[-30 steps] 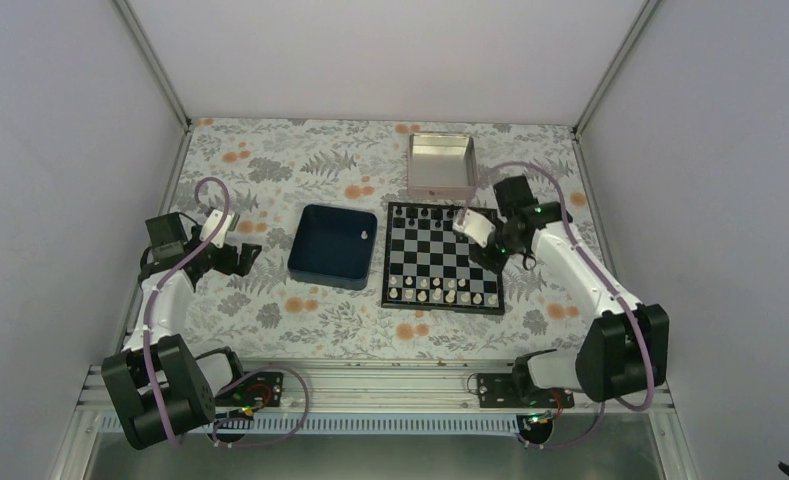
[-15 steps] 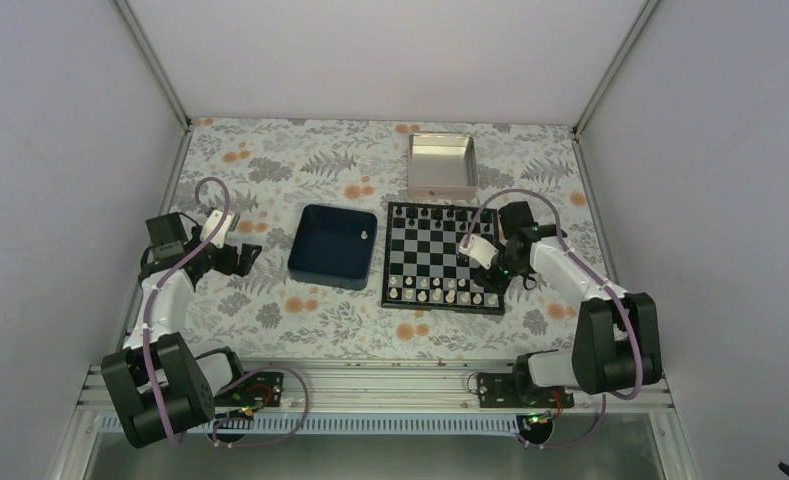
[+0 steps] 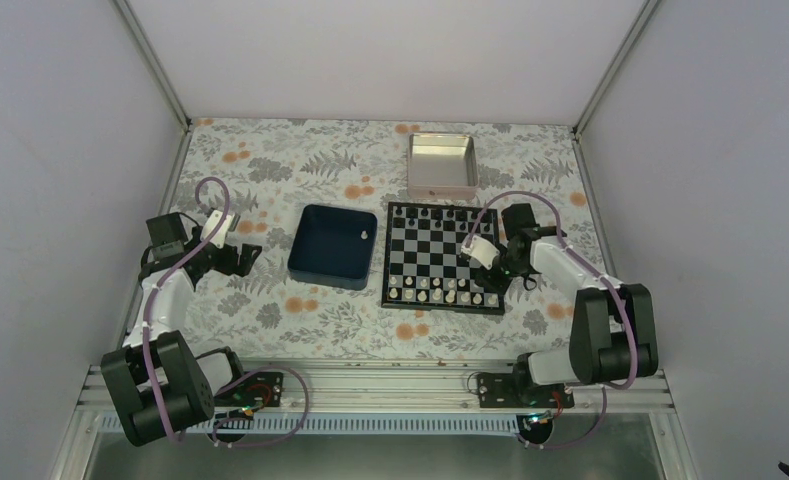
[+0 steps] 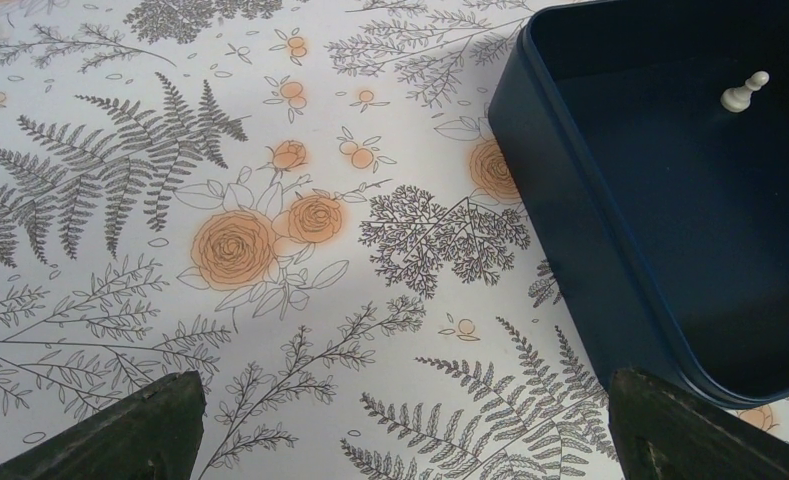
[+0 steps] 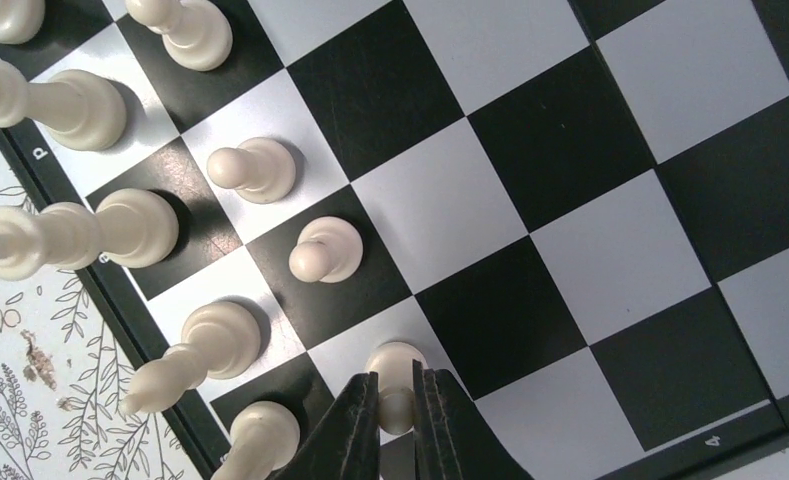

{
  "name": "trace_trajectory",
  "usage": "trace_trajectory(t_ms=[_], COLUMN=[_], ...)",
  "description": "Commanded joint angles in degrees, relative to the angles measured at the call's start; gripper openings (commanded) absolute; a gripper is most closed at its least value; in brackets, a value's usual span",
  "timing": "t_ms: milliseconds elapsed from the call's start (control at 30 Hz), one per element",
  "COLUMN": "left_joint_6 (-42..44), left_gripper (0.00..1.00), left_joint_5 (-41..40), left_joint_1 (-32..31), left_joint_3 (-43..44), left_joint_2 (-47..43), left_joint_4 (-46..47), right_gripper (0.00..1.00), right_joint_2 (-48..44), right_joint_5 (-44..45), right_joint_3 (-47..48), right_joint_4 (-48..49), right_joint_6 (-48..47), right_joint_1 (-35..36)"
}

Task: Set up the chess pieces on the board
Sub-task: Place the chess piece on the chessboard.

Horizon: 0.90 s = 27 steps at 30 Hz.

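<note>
The black-and-white board [image 3: 440,258] lies mid-table, with cream chess pieces [image 3: 438,290] along its near rows and black ones at the far row. My right gripper [image 5: 396,400] is shut on a cream pawn [image 5: 394,368] whose base rests on a white square near the board's right corner. Several other cream pieces [image 5: 325,250] stand beside it. One more cream pawn [image 4: 744,92] lies inside the dark blue tray [image 4: 610,250]. My left gripper [image 4: 400,430] hangs open over the floral cloth, left of that tray, with nothing between its fingers.
A silver metal tin [image 3: 442,166] sits behind the board. The blue tray [image 3: 333,246] stands just left of the board. Grey walls enclose the floral-clothed table [image 3: 270,170] on three sides.
My right arm swung down and toward the near right corner of the board, bringing the cream pawn onto a square there. The left arm has stayed still.
</note>
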Motion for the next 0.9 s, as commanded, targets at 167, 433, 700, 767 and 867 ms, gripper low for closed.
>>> trace_trajectory(t_ms=[167, 433, 700, 767, 867], left_joint_6=[0.4, 0.6, 0.6, 0.7, 0.7], left_gripper=[1.0, 1.0, 1.0, 1.0, 1.0], left_joint_5=[0.7, 0.8, 1.0, 1.0, 1.1], left_joint_1=[0.3, 0.3, 0.3, 0.3, 0.3], left_joint_3=[0.3, 0.3, 0.3, 0.3, 0.3], left_joint_2=[0.5, 0.4, 0.4, 0.3, 0.2], left_joint_4=[1.2, 1.1, 1.1, 1.0, 1.0], right_gripper=[0.1, 0.12, 0.34, 0.39, 0.41], right_joint_2=[1.6, 2.4, 0.6, -0.1, -0.8], right_joint_5=[-2.4, -1.6, -1.3, -2.3, -4.4], right_joint_3=[-0.7, -0.1, 3.2, 6.0, 11.2], right_joint_4=[-0.1, -0.6, -2.9, -4.9, -7.6], right_joint_6=[-1.4, -1.0, -0.3, -0.2, 0.1], right_joint_1=[-0.7, -0.7, -0.8, -0.8, -0.7])
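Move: Standing in the right hand's shut fingers, a white pawn is practically at its empty light square in the second row, whose middle is directly below the hand point, about 3 cm down. The neighbouring white pawn is roughly 3 cm to the left, level ahead. The white knight stands some 3 cm back, straight behind, and the rook 3 cm back and 3 cm right. From the idle left hand the light square lies about 47 cm right, 5 cm back and 9 cm lower. Settling the held pawn onto its light square, the right hand sinks barely half a centimetre and eases back about as much, hardly turning. Its fingers then spread to a bit under half open, let go of the pawn, and the hand starts up off it, climbing about 2 cm while edging some 1 cm forward. ##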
